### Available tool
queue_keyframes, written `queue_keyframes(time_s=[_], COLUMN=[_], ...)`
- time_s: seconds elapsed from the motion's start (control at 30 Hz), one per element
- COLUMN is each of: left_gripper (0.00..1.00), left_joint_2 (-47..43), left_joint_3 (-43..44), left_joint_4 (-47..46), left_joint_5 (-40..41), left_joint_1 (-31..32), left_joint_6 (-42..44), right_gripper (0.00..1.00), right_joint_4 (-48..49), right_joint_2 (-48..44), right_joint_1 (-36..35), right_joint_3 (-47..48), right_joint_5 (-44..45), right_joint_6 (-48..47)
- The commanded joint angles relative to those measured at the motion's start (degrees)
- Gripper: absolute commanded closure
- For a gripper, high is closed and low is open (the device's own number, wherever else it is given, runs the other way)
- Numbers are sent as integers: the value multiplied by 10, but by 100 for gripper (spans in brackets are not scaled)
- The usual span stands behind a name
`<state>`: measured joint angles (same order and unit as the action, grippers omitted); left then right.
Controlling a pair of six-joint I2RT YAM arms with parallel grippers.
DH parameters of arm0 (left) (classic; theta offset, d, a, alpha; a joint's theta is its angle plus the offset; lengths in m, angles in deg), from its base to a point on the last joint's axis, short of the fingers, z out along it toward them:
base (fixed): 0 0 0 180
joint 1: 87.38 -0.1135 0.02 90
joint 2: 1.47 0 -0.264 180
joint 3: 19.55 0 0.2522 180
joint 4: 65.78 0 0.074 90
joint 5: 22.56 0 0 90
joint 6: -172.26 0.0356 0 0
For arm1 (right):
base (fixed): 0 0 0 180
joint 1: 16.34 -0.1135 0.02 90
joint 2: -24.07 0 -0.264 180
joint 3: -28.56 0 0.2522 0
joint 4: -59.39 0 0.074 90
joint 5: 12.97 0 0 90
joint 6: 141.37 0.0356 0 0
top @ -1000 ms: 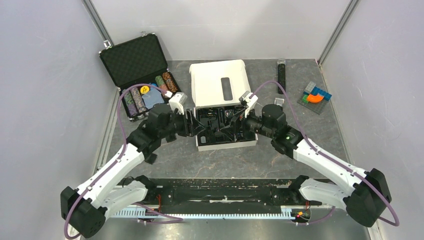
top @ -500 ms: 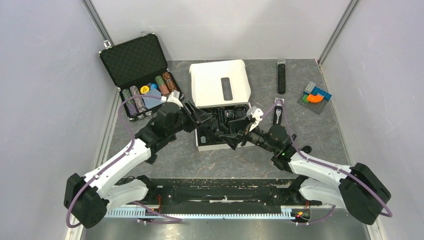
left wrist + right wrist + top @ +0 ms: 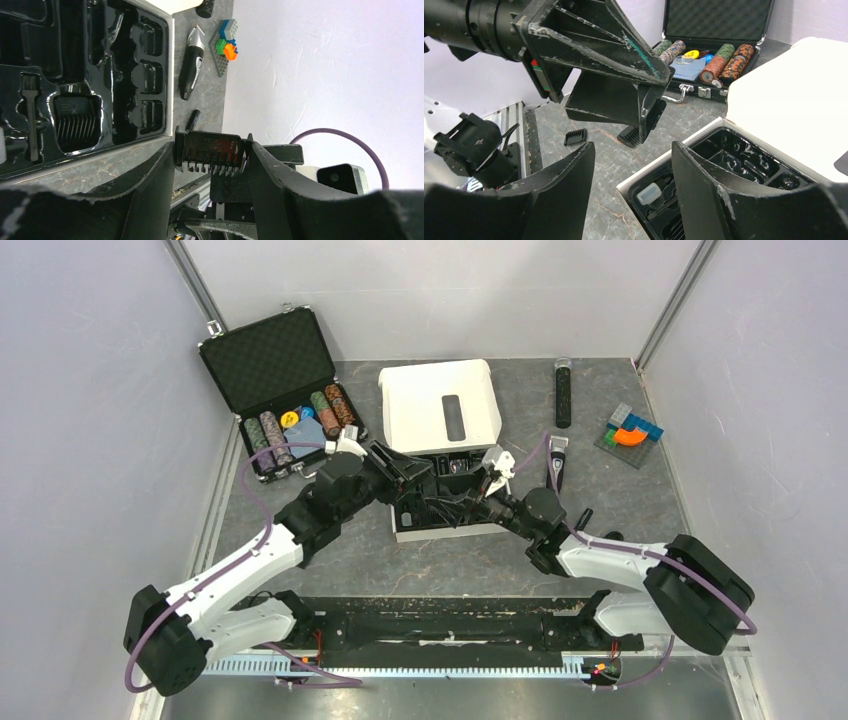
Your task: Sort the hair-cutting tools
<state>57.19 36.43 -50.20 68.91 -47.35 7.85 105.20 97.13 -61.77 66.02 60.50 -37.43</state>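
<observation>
My left gripper is shut on a black comb attachment and holds it in the air by the tray's left edge; the right wrist view shows this comb hanging well above the table. A second comb attachment lies on the table near it. Another comb sits in a pocket of the black tray. The black-and-silver hair clipper lies on the table right of the tray. My right gripper stands open and empty over the tray's front left corner, facing the left gripper.
The box's white lid lies open behind the tray. An open case of chip stacks stands at the back left. A thin black stick and a coloured brick plate lie at the back right. A small black cylinder lies near the clipper.
My right arm has shifted slightly left over the tray, its jaws narrowing. My left gripper has moved right to the tray's edge with the comb.
</observation>
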Motion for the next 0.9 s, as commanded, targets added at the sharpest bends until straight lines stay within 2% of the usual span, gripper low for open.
queue_keyframes(time_s=[0.0,0.4,0.5,0.6,0.63,0.7,0.83,0.87], left_gripper=[98,98,98,97,94,81,50,45], left_joint_2=[-14,-14,-14,-15,-16,-17,-23,-25], left_joint_3=[0,-6,-10,-13,-14,-17,-12,-7], left_joint_4=[-45,-56,-59,-61,-61,-61,-32,-22], left_joint_5=[16,7,6,7,8,11,26,33], left_joint_1=[7,14,14,14,14,14,14,14], left_joint_6=[-37,-50,-52,-51,-48,-38,19,38], right_gripper=[41,57,68,84,89,100,100,100], right_joint_4=[51,84,84,73,68,52,17,8], right_joint_2=[15,42,44,37,34,26,11,8], right_joint_1=[-2,-2,-2,-2,-1,1,23,36], right_joint_3=[32,53,55,55,55,53,53,53], right_joint_5=[23,33,30,27,26,24,-19,-36], right_joint_6=[-7,-14,-13,-16,-17,-19,3,16])
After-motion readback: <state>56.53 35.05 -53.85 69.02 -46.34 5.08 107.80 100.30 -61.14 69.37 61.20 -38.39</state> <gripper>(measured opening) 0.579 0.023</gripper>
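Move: The comb is already held between the left fingertips. From the right hand it lies about 3 cm ahead, 2 cm to the left and 1 cm higher, just past its half-open fingers. The hair-cutting box is level fore and aft with the right hand, its middle about 4 cm to the right and some 15 cm below. A loose comb lies on the table roughly 18 cm left of the right hand and 3 cm back, 17 cm down. Forward and up by about 2 cm each, the right hand eases in to the comb at the left fingertips, tilting only slightly, then shuts its half-open fingers almost completely, pinching the comb's thin protruding edge. The left hand rises about 1 cm, rolls slightly and keeps its grip, holding the comb out for the other. ##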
